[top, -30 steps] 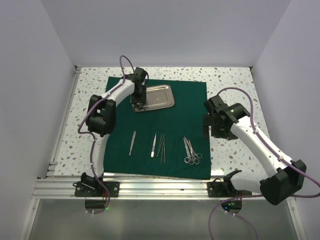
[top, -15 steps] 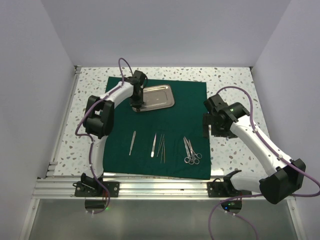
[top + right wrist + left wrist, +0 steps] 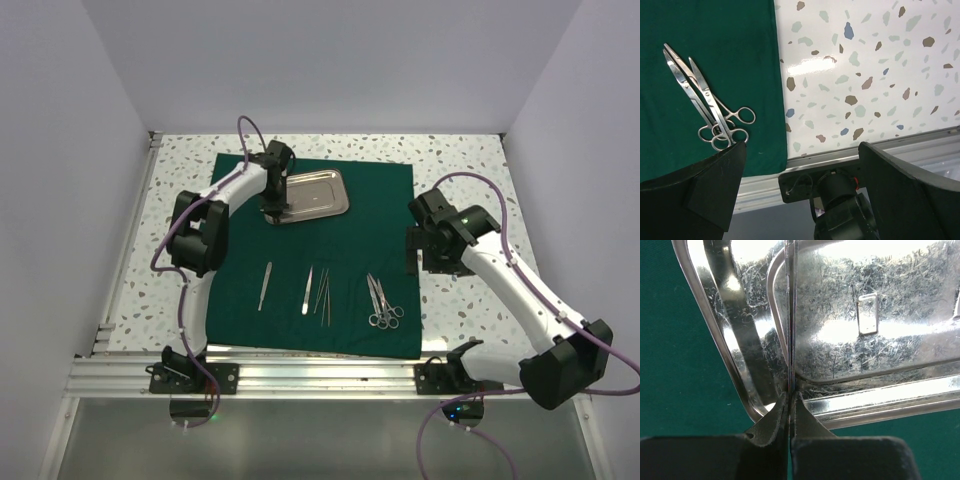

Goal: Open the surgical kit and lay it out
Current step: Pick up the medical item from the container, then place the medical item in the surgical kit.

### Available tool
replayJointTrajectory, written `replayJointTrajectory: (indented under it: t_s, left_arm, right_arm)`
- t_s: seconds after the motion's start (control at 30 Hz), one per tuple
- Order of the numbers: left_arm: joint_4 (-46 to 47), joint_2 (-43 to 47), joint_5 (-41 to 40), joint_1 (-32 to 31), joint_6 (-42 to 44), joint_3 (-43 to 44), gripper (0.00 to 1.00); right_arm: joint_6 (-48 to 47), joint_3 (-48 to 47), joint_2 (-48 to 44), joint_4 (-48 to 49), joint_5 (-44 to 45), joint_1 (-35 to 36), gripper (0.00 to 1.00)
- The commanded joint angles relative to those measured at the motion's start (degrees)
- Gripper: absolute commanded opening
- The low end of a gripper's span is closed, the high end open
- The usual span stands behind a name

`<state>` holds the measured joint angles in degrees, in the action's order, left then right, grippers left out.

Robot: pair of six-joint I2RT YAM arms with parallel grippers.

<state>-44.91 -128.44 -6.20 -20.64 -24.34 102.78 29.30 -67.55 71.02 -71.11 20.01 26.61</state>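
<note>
The surgical kit lies open: a dark green drape [image 3: 385, 205] is spread flat with the shiny steel tray [image 3: 322, 192] on its far part. My left gripper [image 3: 277, 205] hangs over the tray's left end. In the left wrist view my left gripper [image 3: 789, 399] is shut on a thin silver instrument [image 3: 791, 315] seen edge-on above the tray [image 3: 865, 300]. Tweezers [image 3: 308, 290] and ring-handled scissors [image 3: 382, 300] lie in a row on the drape's near half. My right gripper [image 3: 424, 262] hovers open off the drape's right edge, holding nothing.
A slim silver handle [image 3: 265, 285] and thin probes [image 3: 323, 296] also lie in the row. The right wrist view shows the scissors [image 3: 704, 102], the drape edge [image 3: 780, 125], speckled tabletop [image 3: 865, 75] and the aluminium rail [image 3: 805, 167] at the near edge.
My left gripper has closed its jaws onto the thin instrument at the tray and shifted slightly. The right arm has stayed put.
</note>
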Motion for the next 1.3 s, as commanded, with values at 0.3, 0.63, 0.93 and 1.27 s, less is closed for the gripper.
replayJointTrajectory:
  t_s: [0.3, 0.63, 0.93, 1.27]
  left_arm:
    - [-9.23, 5.92, 1.36, -0.19, 1.49, 3.66, 0.0]
    - [-9.06, 18.02, 0.92, -0.36, -0.36, -8.27, 0.0]
    - [-3.36, 35.79, 4.17, -4.92, -3.16, -31.73, 0.0]
    - [-0.88, 48.02, 5.76, -12.93, -12.39, -52.15, 0.0]
  right_arm:
    - [-0.47, 0.31, -3.61, 1.68, -1.55, -0.16, 0.98]
    - [-1.52, 1.98, -5.98, 1.77, -2.43, -0.16, 0.99]
    - [-2.4, 3.74, -6.07, 3.61, -4.8, -0.16, 0.98]
    - [-3.81, 5.41, -5.72, 4.93, -6.21, -0.16, 0.98]
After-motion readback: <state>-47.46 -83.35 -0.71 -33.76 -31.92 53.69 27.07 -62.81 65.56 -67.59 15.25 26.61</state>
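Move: The thin metal instrument is already pinched in the left fingers at the tray's near-left corner, the tray's middle lying about 5 cm ahead and 9 cm to the right. Its way leads to the scalpel handle on the near cloth, some 20 cm back, 1 cm left and 1 cm below this hand; the knife lies about 21 cm back and 10 cm right. From the idle right hand that handle is roughly 40 cm left, 3 cm ahead and 15 cm below. The thin instrument, kept in the left hand's shut fingers, is eased up and slightly back out of the tray corner, then swept back about 25 cm in all towards the robot, cresting some 7 cm up. Speeding up over the cloth, the hand sinks again over the last stretch to the near end of the scalpel handle, fingertips tilting back some 10 degrees. ##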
